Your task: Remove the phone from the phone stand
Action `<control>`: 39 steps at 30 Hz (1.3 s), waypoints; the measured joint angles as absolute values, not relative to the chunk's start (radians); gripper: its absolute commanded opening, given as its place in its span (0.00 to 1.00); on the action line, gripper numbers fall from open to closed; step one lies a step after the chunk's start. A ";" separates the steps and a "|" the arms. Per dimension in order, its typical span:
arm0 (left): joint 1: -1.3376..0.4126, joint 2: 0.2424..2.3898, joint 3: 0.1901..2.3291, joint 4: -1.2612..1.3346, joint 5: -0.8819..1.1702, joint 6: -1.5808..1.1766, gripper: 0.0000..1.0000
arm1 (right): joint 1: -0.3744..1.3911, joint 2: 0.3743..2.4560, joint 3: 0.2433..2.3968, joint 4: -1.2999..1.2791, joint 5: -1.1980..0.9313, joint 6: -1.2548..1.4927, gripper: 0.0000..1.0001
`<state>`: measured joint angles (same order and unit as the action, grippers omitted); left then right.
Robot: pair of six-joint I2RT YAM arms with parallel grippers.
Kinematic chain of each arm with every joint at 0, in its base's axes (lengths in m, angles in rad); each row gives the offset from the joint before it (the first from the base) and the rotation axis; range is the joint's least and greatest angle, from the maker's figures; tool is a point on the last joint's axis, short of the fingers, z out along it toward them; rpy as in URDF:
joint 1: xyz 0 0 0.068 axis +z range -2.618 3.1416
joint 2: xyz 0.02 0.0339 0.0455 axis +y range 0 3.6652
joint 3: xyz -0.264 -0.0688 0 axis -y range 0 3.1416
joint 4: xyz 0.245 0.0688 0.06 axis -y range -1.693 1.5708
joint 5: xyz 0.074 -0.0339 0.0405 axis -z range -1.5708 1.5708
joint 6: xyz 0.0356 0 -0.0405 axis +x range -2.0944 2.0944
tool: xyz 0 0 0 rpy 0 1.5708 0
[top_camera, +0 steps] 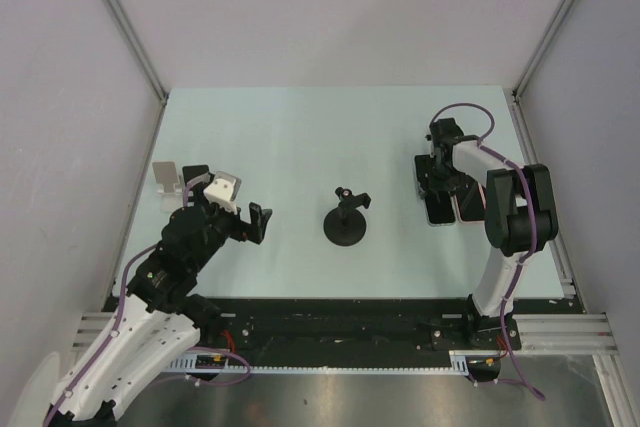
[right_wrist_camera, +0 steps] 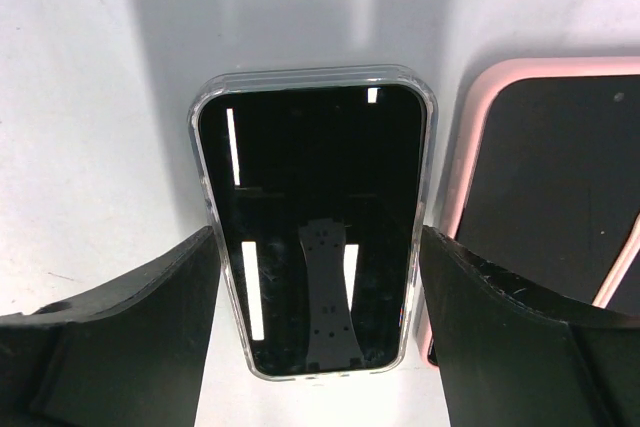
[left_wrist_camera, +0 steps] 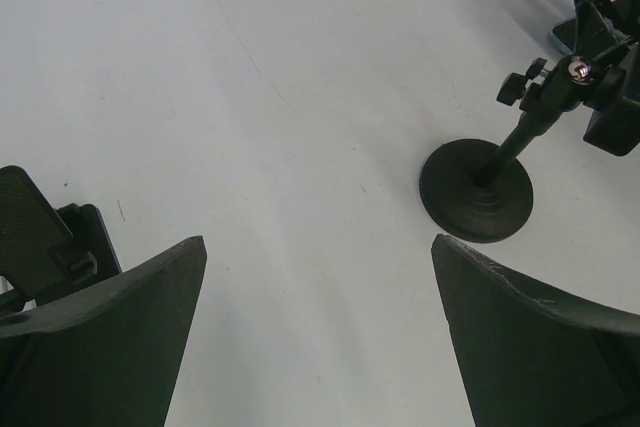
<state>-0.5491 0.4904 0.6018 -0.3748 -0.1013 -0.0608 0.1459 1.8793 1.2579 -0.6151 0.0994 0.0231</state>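
Observation:
A phone (right_wrist_camera: 310, 207) with a black screen and a clear case lies flat on the pale table, to the right of the middle (top_camera: 437, 209). My right gripper (right_wrist_camera: 315, 237) straddles it from above, one finger (right_wrist_camera: 150, 317) against each long edge; in the top view the gripper (top_camera: 437, 192) stands over it. The black phone stand (top_camera: 346, 222), a round base with a short stem and clamp head, is at the table's middle with nothing on it and also shows in the left wrist view (left_wrist_camera: 477, 187). My left gripper (left_wrist_camera: 318, 257) hangs open over bare table (top_camera: 230, 209), left of the stand.
A second phone in a pink case (right_wrist_camera: 540, 177) lies right beside the clear-cased one (top_camera: 465, 209). A small silver holder (top_camera: 165, 179) is at the far left, with a dark holder (left_wrist_camera: 40, 237) by my left finger. White walls close in the table.

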 measured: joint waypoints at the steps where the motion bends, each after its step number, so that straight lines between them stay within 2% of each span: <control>1: -0.549 0.490 0.602 -0.375 -0.101 -0.061 1.00 | 0.141 1.879 1.258 -0.615 0.102 0.022 0.55; 7: -0.549 0.490 0.602 -0.375 -0.101 -0.061 1.00 | 0.129 1.877 1.256 -0.614 0.107 0.022 0.59; 10: -0.549 0.491 0.602 -0.375 -0.100 -0.061 1.00 | 0.129 1.877 1.256 -0.614 0.105 0.022 0.68; 11: -0.549 0.491 0.602 -0.375 -0.100 -0.061 1.00 | 0.129 1.877 1.256 -0.614 0.105 0.022 0.74; 15: -0.549 0.491 0.602 -0.375 -0.100 -0.061 1.00 | 0.132 1.866 1.249 -0.610 0.102 0.021 0.82; 17: -0.549 0.491 0.602 -0.375 -0.100 -0.061 1.00 | 0.138 1.848 1.242 -0.609 0.096 0.019 0.91; 21: -0.549 0.499 0.602 -0.374 -0.094 -0.060 1.00 | 0.156 1.776 1.240 -0.607 0.068 0.014 1.00; 31: -0.549 0.552 0.605 -0.353 -0.048 -0.083 1.00 | 0.237 1.538 1.234 -0.599 0.041 0.025 1.00; 39: -0.622 0.717 0.711 -0.333 -0.059 -0.216 1.00 | 0.271 1.117 1.151 -0.583 0.097 0.063 1.00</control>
<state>-0.6224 0.7174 0.7109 -0.3332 -0.0586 -0.2165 0.2710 1.1168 1.1515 -0.5831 0.0975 0.0628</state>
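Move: The right hand already pinches the clear-cased phone, which lies flat on the table with its middle about level with the finger pads and roughly 1 cm below them. The near pink phone lies level with it, about 9 cm to the hand's right, and the far pink phone some 18 cm right. The empty black phone stand is about 24 cm left and 8 cm back. From the raised left hand, the clear-cased phone is roughly 40 cm right, 16 cm ahead and 20 cm below. Still pinching the clear-cased phone by its long edges, the right hand slides it barely 1 cm right towards the near pink phone and holds it there, then spreads its fingers fully, lets go and rises about 23 cm, drifting left before drawing back near the end as the fingers tip up and forward some 40 degrees. Late on, the left hand, empty and wide open, sets off about 5 cm right towards the black phone stand, its fingers tipping slightly down. ##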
